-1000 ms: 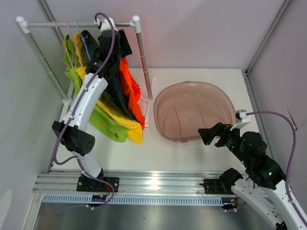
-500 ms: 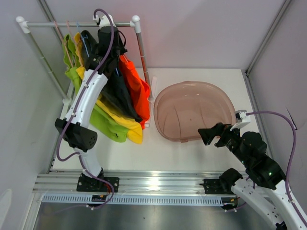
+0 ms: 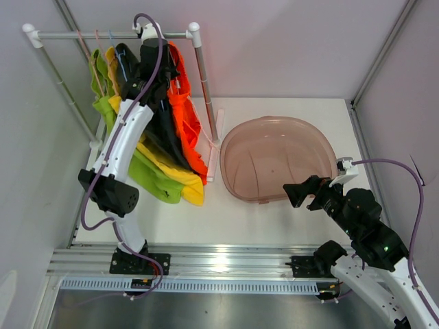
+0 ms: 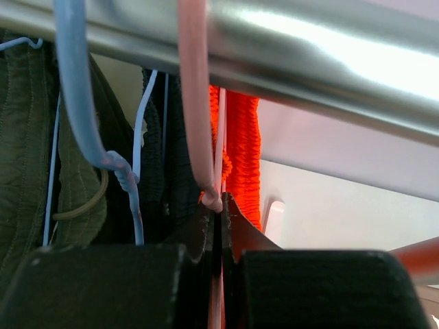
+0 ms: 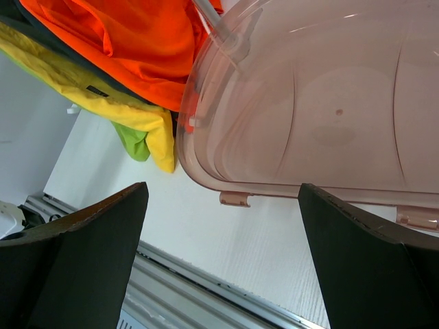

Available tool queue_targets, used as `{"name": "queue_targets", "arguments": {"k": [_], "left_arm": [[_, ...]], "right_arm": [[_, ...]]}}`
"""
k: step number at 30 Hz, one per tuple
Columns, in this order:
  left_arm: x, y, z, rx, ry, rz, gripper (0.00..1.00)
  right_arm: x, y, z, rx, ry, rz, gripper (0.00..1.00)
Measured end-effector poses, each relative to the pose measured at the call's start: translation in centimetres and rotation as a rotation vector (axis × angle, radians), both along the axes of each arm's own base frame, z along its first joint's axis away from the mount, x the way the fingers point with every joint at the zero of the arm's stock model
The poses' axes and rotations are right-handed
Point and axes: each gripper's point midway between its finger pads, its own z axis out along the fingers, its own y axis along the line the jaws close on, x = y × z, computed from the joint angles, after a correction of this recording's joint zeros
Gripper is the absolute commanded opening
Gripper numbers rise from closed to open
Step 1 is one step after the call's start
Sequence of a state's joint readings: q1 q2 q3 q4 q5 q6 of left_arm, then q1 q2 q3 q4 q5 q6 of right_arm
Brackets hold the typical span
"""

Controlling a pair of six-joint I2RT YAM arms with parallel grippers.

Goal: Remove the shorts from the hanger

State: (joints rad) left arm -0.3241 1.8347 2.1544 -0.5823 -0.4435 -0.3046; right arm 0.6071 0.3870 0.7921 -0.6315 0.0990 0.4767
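Several shorts hang from hangers on a metal rail (image 3: 110, 34): orange shorts (image 3: 186, 110), black shorts (image 3: 164, 133), yellow shorts (image 3: 171, 168), lime green shorts (image 3: 147, 175) and dark olive shorts (image 3: 125, 62). My left gripper (image 3: 159, 65) is up at the rail beside the orange shorts. In the left wrist view the left gripper (image 4: 221, 205) is shut on the stem of the pink hanger (image 4: 195, 103), with the orange shorts (image 4: 243, 137) just behind it. My right gripper (image 3: 302, 192) stands open near the table's front, holding nothing.
A clear pink basin (image 3: 233, 144) sits on the table right of the rack; it takes up the upper right of the right wrist view. A blue hanger (image 4: 75, 89) hooks the rail left of the pink one. The rack's white post (image 3: 206, 89) stands between shorts and basin.
The left gripper has closed on the pink hanger's stem. The orange shorts swung right, then settled higher and closer to the rail. The right arm has not moved.
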Motion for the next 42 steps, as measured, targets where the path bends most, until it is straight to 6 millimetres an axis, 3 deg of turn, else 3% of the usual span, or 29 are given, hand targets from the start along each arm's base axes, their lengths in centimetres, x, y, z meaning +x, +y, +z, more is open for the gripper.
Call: {"name": "queue_targets", "arguments": {"k": [6,11,15,19,24,28,30,33,38,42], "left_arm": [[-0.8,0.2,0.6,0.023,0.027,-0.005,0.0],[-2.1,0.0,3.0,0.018,0.017,-0.029,0.0],[-3.2,-0.4,4.7,0.002,-0.005,-0.058,0.0],[-4.3,-1.2,4.3,-0.012,0.029,-0.095,0.0],[-4.9,-2.0,3.1,-0.035,0.078,-0.131,0.0],[-6.0,-2.7,2.0,-0.045,0.123,-0.157,0.0],[-6.7,-3.1,1.4,-0.048,0.147,-0.173,0.0],[-7.5,-3.6,1.0,-0.054,0.166,-0.193,0.0],[-8.4,-3.5,0.7,-0.058,0.179,-0.195,0.0],[-9.0,-3.2,0.7,-0.067,0.18,-0.191,0.0]], "right_arm": [[0.1,-0.1,0.0,-0.004,-0.003,-0.006,0.99],[0.5,0.1,0.6,-0.017,-0.014,-0.005,0.99],[1.9,1.1,3.7,-0.007,-0.048,0.003,0.99],[4.0,3.2,7.5,0.021,-0.1,0.029,0.99],[7.0,8.3,10.4,-0.017,-0.116,0.112,0.99],[8.1,15.4,11.6,-0.086,-0.126,0.224,0.99],[7.7,19.7,10.9,-0.132,-0.124,0.29,0.99],[6.6,23.8,8.9,-0.179,-0.101,0.363,0.99],[5.2,27.7,5.7,-0.235,-0.067,0.415,0.99],[4.5,30.1,4.5,-0.245,-0.062,0.428,0.99]]}}
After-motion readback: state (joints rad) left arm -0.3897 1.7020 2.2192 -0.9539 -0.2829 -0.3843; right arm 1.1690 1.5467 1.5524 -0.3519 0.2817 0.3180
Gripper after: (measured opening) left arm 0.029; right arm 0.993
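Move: The left hand already holds the pink hanger's neck shut in its fingers, its hook still over the rod some 4 cm above and 2 cm ahead; the orange shorts hang about 20 cm below, roughly 3 cm right and 2 cm back. The dark shorts hang about 5 cm to its left, level fore and aft and just as low. From the right hand, the orange shorts lie about 28 cm ahead, 30 cm left and 6 cm lower; the pink container is about 18 cm ahead, 1 cm left, 24 cm below. Keeping the hanger neck pinched, the left hand lifts about 5 cm while easing back to clear the rod, then sinks nearly as far and draws back and slightly right, ending 9 cm nearer the base with its fingers tipped down a little and turned clockwise. The right hand, wide open, rises forward, swings about 30 cm left towards the orange shorts, then sinks and eases back while turning counter-clockwise. ##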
